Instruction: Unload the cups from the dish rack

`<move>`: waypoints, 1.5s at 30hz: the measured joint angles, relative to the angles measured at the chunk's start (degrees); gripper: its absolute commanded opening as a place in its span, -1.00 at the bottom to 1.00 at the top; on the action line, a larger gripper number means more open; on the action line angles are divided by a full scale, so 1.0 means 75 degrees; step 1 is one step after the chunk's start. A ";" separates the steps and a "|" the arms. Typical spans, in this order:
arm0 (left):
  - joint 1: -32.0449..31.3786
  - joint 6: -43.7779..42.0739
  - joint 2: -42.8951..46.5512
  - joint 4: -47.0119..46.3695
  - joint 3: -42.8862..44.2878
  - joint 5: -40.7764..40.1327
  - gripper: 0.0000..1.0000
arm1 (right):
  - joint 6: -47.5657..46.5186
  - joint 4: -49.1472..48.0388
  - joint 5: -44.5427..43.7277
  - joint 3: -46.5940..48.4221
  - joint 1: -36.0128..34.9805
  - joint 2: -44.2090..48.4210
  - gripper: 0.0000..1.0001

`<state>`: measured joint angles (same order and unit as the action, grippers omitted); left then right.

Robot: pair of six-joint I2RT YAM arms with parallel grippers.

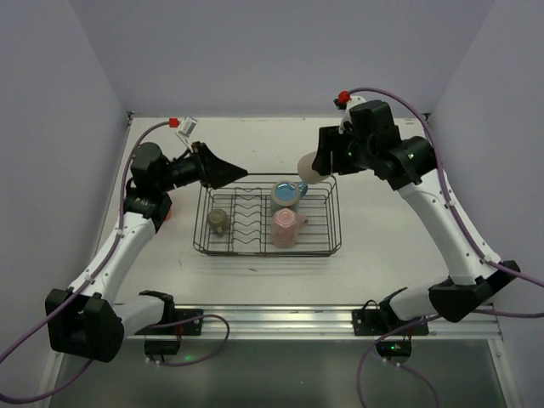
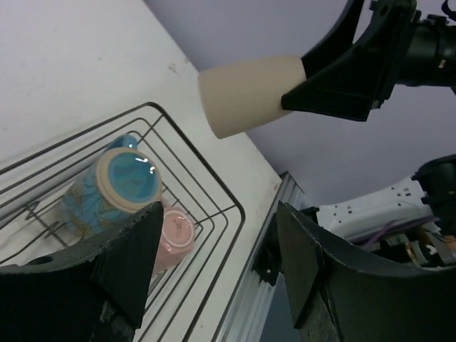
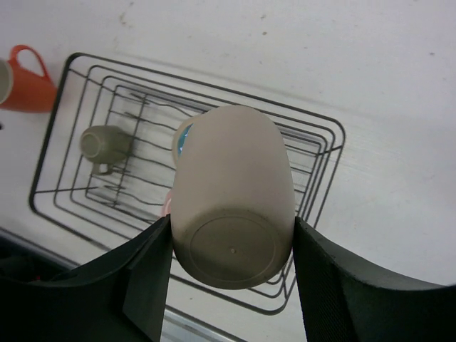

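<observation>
My right gripper (image 3: 231, 242) is shut on the beige cup (image 3: 231, 192) and holds it bottom-up above the far right corner of the black wire dish rack (image 1: 263, 252). The beige cup (image 1: 308, 166) hangs clear of the wires. In the rack lie a light blue cup (image 1: 289, 194), a pink cup (image 1: 286, 228) and, left of the dividers, an olive-grey cup (image 1: 218, 221). An orange cup (image 3: 28, 82) stands on the table left of the rack. My left gripper (image 1: 234, 174) is open and empty over the rack's far left corner.
Pale lavender walls close in the table on the left, back and right. An aluminium rail (image 1: 272, 319) carrying both arm bases runs along the near edge. A white part of my right arm lies beyond the table edge in the left wrist view.
</observation>
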<state>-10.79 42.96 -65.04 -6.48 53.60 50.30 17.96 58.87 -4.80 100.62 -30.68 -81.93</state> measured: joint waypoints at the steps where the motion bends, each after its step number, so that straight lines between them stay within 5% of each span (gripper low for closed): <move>1: -0.0009 0.0256 0.0000 -0.0507 -0.0195 0.0210 0.40 | 0.0006 -0.0026 0.0221 0.0000 0.0000 0.0093 -1.00; 6: -0.0044 0.1259 0.0003 -0.2489 -0.0749 0.0877 0.40 | 0.0082 -0.0388 0.1489 -0.0006 0.0052 0.0493 -1.00; 18: -0.0125 0.2838 0.0009 -0.5074 -0.1215 0.1311 0.40 | 0.0487 -0.2206 0.4718 -0.0766 0.0259 0.1230 -1.00; 45: -0.0329 0.4774 0.0114 -0.7274 -0.1262 0.1378 0.47 | 0.1818 -0.6187 0.7670 -0.2576 0.0542 0.0863 -1.00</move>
<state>-13.26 78.76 -64.18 -61.04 44.14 60.64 31.59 12.47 52.73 81.30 -26.61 -75.46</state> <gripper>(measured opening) 0.732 0.627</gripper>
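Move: The beige cup, already in the right gripper, hangs about 19 cm to the right of the open left gripper, some 2 cm ahead and nearly level in height. From the right hand, the left gripper is roughly 21 cm left and 2 cm back at the same height; the blue cup lies about 9 cm left, 6 ahead, the pink cup 9 left, 5 back, both some 22 cm down in the rack. Keep the right gripper shut on the beige cup and carry it about 11 cm left, also back and up, swinging the fingers some 60 degrees from forward-down round to the left so that the cup's mouth faces the other hand. Draw the left gripper back and up about 8 cm each, still open, rolling it some 30 degrees with its fingertips lifting and swinging clockwise, to meet the rim. ##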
